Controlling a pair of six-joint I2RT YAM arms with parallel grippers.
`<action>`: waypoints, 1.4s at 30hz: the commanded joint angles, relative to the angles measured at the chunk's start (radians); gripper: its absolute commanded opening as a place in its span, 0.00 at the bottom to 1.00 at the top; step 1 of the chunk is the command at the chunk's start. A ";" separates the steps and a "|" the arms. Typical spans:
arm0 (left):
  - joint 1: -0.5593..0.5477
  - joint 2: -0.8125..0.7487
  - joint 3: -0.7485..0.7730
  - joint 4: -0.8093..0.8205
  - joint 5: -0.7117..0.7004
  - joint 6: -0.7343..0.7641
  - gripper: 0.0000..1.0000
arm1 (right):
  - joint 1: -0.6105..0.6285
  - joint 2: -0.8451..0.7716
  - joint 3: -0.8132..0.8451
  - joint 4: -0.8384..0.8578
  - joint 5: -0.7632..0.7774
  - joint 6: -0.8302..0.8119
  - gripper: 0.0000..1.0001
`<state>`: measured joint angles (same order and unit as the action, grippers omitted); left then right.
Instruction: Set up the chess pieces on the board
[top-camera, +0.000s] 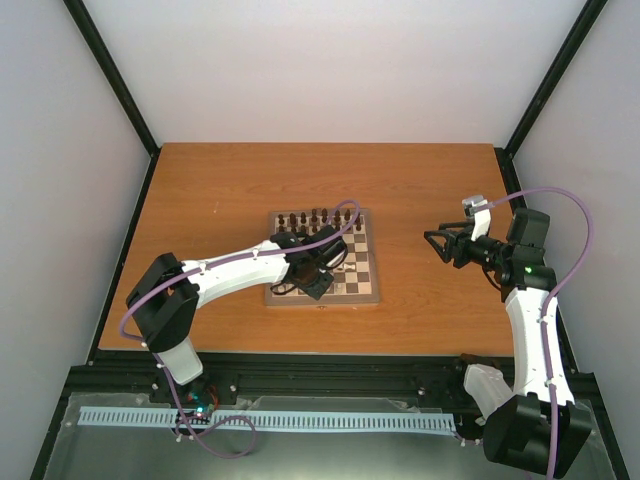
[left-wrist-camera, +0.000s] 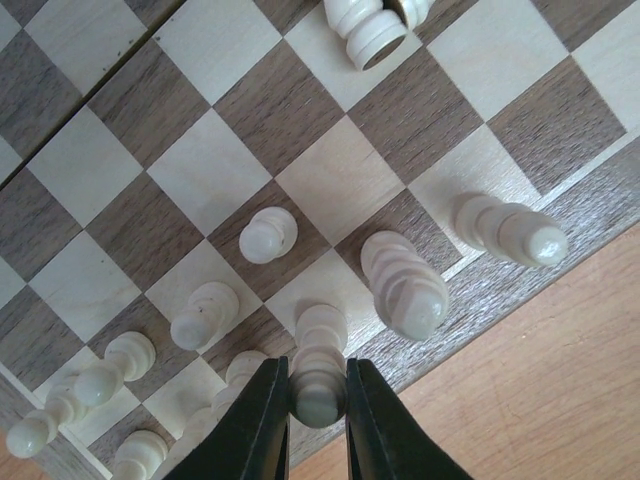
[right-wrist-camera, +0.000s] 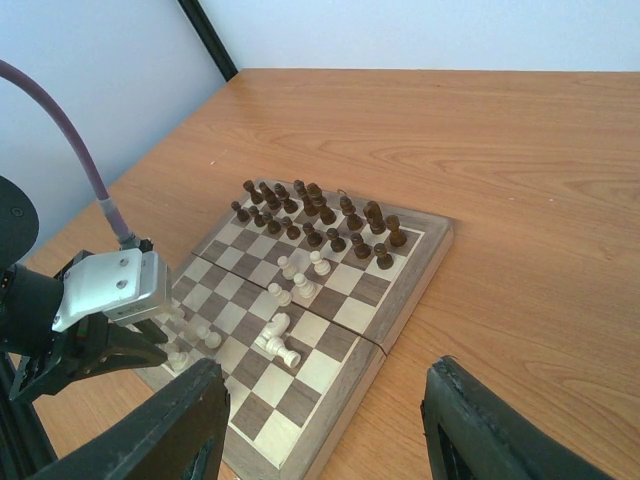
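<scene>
The board (top-camera: 362, 270) lies mid-table, with dark chess pieces (top-camera: 315, 218) lined up in its two far rows. My left gripper (left-wrist-camera: 318, 410) is shut on a cream piece (left-wrist-camera: 320, 350) that stands upright on a square in the row by the board's near edge (left-wrist-camera: 520, 290). Other cream pieces (left-wrist-camera: 405, 285) stand around it. Several more cream pieces stand mid-board (right-wrist-camera: 300, 275), and two lie toppled (right-wrist-camera: 275, 335). My right gripper (right-wrist-camera: 325, 430) hangs open and empty over the bare table to the right of the board (right-wrist-camera: 330, 370).
White walls and black frame posts (top-camera: 120, 90) enclose the wooden table (top-camera: 430, 180). The left arm (top-camera: 235, 270) reaches across the board's near left corner. A purple cable (top-camera: 570, 200) loops above the right arm.
</scene>
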<state>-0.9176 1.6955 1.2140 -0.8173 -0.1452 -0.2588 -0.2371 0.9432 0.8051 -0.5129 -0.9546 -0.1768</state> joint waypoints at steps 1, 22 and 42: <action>-0.004 0.006 0.025 0.039 0.022 -0.015 0.13 | -0.006 0.002 0.022 -0.002 -0.013 -0.012 0.54; -0.001 -0.019 0.055 -0.023 -0.019 -0.043 0.25 | -0.007 -0.003 0.023 -0.004 -0.014 -0.014 0.55; 0.009 -0.494 0.091 0.268 -0.400 -0.007 1.00 | 0.311 0.265 0.286 -0.154 0.204 -0.249 0.51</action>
<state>-0.9150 1.2282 1.4307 -0.7479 -0.4240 -0.2436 -0.0822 1.1347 1.0080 -0.6182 -0.9051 -0.3431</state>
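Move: My left fingers are closed around the head of a tall white piece at the board's near edge, its middle about 2 cm below my fingers. A pointed-top white piece stands some 3 cm to the right, another white piece 6 cm to the right, both level with it. A white pawn stands 3 cm ahead of it, and fallen white pieces lie roughly 6 cm ahead and 7 cm right. From my right hand the held piece is some 26 cm left, 4 cm back and 19 cm below. My left hand edges less than a centimetre right and back again over the square, loosens its pinch and lets go of the piece's head. Then I lift fast, about 27 cm straight up with a slight drift forward and left, opening wide while my fingers swing some 45 degrees to point forward and right. Late on, my right hand starts left and forward towards the board, about 4 cm. ##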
